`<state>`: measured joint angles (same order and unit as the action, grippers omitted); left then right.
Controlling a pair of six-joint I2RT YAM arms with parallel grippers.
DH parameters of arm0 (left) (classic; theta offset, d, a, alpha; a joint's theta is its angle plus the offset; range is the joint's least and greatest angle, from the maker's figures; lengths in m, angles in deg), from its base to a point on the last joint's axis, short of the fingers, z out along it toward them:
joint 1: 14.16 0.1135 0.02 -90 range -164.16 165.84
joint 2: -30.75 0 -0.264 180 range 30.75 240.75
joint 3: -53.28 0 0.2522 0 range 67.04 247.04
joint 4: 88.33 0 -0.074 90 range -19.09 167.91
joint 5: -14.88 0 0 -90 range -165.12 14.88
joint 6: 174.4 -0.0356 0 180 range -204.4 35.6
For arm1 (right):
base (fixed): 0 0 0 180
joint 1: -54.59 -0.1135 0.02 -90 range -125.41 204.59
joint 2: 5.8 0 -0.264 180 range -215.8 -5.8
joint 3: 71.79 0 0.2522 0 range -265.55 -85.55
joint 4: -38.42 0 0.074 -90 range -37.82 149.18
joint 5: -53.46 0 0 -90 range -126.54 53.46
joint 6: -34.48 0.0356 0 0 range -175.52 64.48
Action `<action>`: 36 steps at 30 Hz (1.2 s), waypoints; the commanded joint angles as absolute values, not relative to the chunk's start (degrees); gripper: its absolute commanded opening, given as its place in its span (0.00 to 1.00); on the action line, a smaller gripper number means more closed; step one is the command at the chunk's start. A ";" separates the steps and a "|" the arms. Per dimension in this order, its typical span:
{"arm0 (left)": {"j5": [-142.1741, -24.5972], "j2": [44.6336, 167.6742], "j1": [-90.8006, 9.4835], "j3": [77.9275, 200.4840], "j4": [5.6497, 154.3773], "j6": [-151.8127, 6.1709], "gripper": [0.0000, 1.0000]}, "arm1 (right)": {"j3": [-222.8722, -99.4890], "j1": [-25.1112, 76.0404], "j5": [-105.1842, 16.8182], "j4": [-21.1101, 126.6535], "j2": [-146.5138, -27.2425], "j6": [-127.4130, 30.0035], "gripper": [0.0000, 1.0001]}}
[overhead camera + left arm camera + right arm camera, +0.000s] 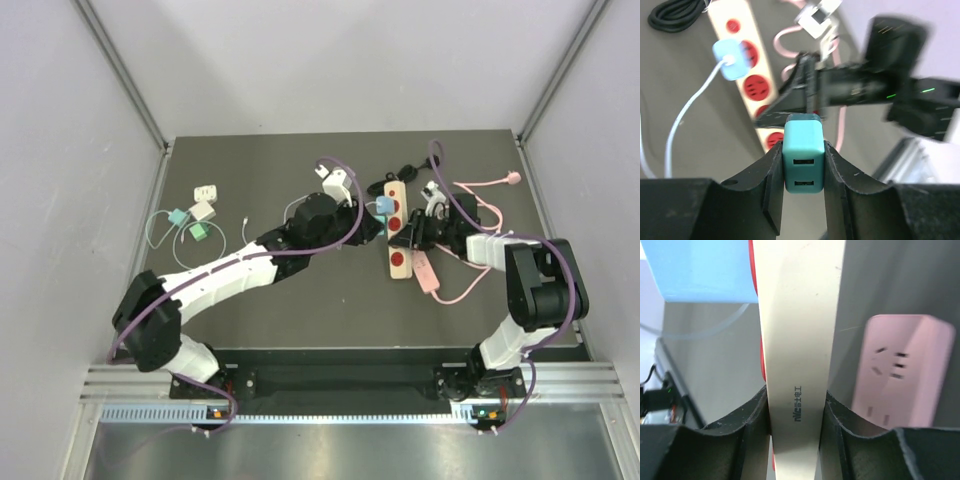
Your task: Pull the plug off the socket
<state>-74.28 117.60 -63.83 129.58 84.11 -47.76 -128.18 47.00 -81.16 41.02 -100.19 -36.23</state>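
The socket is a cream power strip [399,240] with red outlets, lying mid-table; it also shows in the left wrist view [720,25] and the right wrist view [800,340]. My left gripper [803,154] is shut on a teal two-port USB plug [802,142], beside the strip. The plug's prongs are hidden, but it is out of the strip, held well above the table. From above, the left gripper [372,228] sits just left of the strip. My right gripper [794,405] is shut on the strip's edge, on its right side [418,232].
A light blue plug [385,205] with a white cable sits in the strip. A pink power strip [425,270] with a pink cable lies to the right. The black cord coil [405,170] is behind. Small chargers [203,203] lie at far left, a white adapter [338,183] behind my left arm.
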 commanded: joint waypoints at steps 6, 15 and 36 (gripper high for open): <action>-81.44 113.98 -63.20 128.66 90.19 -45.11 0.00 | -128.88 47.74 -78.99 34.16 -99.31 -36.80 0.00; -90.15 101.52 -53.90 117.60 93.47 -45.82 0.00 | -128.61 48.88 -87.51 31.09 -100.54 -36.27 0.00; -55.69 72.22 -19.53 88.84 81.33 -36.15 0.00 | -128.79 49.14 -89.89 30.38 -101.51 -35.83 0.00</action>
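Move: The left gripper already holds a teal plug, clear of the power strip. The drop area's green plug lies about 43 cm to its left, 9 cm ahead and 19 cm below. On the table beside it, from this gripper, a white plug is 43 cm left and 15 cm ahead, a cabled teal plug 49 cm left and 13 cm ahead. The power strip is 7 cm right, 9 cm ahead and 15 cm lower. From the right gripper the green plug is about 50 cm left, 4 cm ahead. Lift the left gripper a little and ease it slightly back, then sweep it fast to the left, some 36 cm, away from the power strip and towards the green plug, arcing up before sinking to about 5 cm below its starting height. Swing the wrist counter-clockwise by roughly 60 degrees on the way and keep the grip on the teal plug. Hold the strip nearly still with the right gripper. ##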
